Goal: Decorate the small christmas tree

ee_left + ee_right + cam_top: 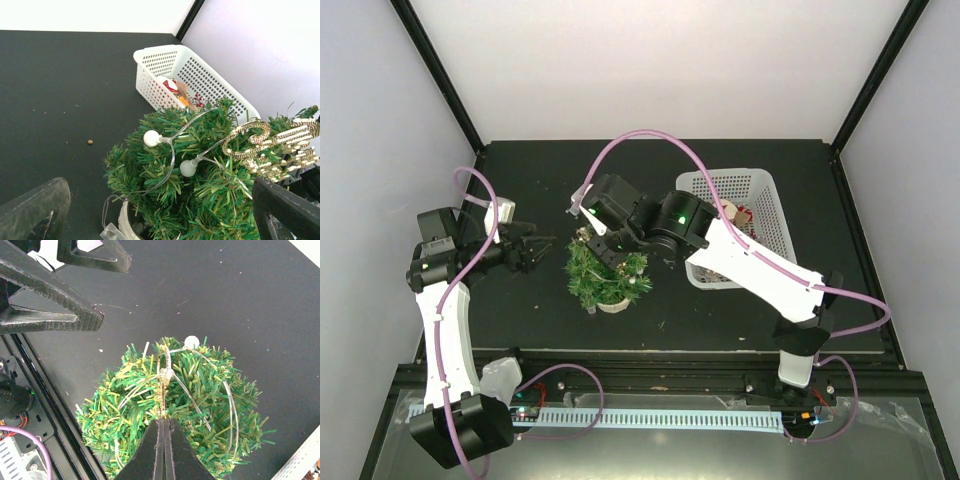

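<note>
The small christmas tree point(607, 277) stands mid-table on a pale round base, bushy and green point(200, 195) point(190, 405). A clear light string with white bulbs point(151, 138) winds through its branches. My right gripper point(163, 421) hangs just above the treetop point(592, 236), shut on a gold glittery script ornament point(162, 382). The ornament rests against the upper branches point(270, 150). My left gripper point(534, 250) is open and empty, a short way left of the tree and pointing at it. Its fingers point(35, 210) frame the tree in the left wrist view.
A white mesh basket point(760, 185) sits right of the tree under the right arm, with ornaments point(175, 89) inside. The light string's clear battery box point(112, 232) lies by the tree's base. Left gripper fingers point(60, 307) show in the right wrist view.
</note>
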### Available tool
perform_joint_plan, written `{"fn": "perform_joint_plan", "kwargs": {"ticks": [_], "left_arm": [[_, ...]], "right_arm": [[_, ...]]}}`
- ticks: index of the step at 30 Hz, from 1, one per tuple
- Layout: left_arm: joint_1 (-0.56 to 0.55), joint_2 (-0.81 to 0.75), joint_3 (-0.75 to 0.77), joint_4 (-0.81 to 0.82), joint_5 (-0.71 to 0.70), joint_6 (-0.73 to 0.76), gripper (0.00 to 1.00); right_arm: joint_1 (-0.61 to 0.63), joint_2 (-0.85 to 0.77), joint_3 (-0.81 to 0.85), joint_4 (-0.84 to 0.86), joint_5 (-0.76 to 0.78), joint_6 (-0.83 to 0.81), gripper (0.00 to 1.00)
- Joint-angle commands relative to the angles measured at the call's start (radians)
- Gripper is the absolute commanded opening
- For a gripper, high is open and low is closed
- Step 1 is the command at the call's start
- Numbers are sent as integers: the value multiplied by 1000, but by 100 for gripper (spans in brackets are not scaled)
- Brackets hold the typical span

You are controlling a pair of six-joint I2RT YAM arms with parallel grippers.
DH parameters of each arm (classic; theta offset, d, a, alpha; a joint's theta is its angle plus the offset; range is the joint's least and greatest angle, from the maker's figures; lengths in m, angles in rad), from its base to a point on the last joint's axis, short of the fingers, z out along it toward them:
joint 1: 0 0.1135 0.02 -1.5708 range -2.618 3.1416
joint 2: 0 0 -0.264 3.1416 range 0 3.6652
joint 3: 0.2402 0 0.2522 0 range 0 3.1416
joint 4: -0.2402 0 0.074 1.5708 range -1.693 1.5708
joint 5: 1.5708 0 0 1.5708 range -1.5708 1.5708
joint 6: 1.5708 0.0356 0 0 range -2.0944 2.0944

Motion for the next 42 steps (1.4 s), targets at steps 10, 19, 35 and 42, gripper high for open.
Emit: {"fn": "perform_joint_plan", "kwargs": {"ticks": [10,19,35,42], "left_arm": [[7,-29,0,25,-8,-13,99],[6,-36,-2,27,-11,-15,99],[7,-36,-2,30,-14,-19,99],[7,-42,-3,32,-17,-22,99]], "right_arm": [[48,48,37,-21,70,20,1],[52,60,14,-28,70,27,1],[52,25,10,-19,60,38,22],[52,9,11,-2,58,46,28]]}}
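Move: The right hand, shut on the gold glitter ornament, is over the top of the Christmas tree. The tree's middle lies some 15 cm below, about 3 cm back and 2 cm to the right. A white light bulb on the tree is about 3 cm ahead, 3 cm left and 7 cm down; the basket stands roughly 14 cm farther out and 28 cm right, 28 cm below. From the left hand the tree is about 15 cm right, 5 cm back and 12 cm lower. Down, to its left and slightly back, about 2 cm in all, the right hand eases the pinched gold ornament into the branches near the tree's top. It then stays practically in place, wrist steady, while the fingers part to roughly a quarter open, one on either side of the ornament, and let go. ##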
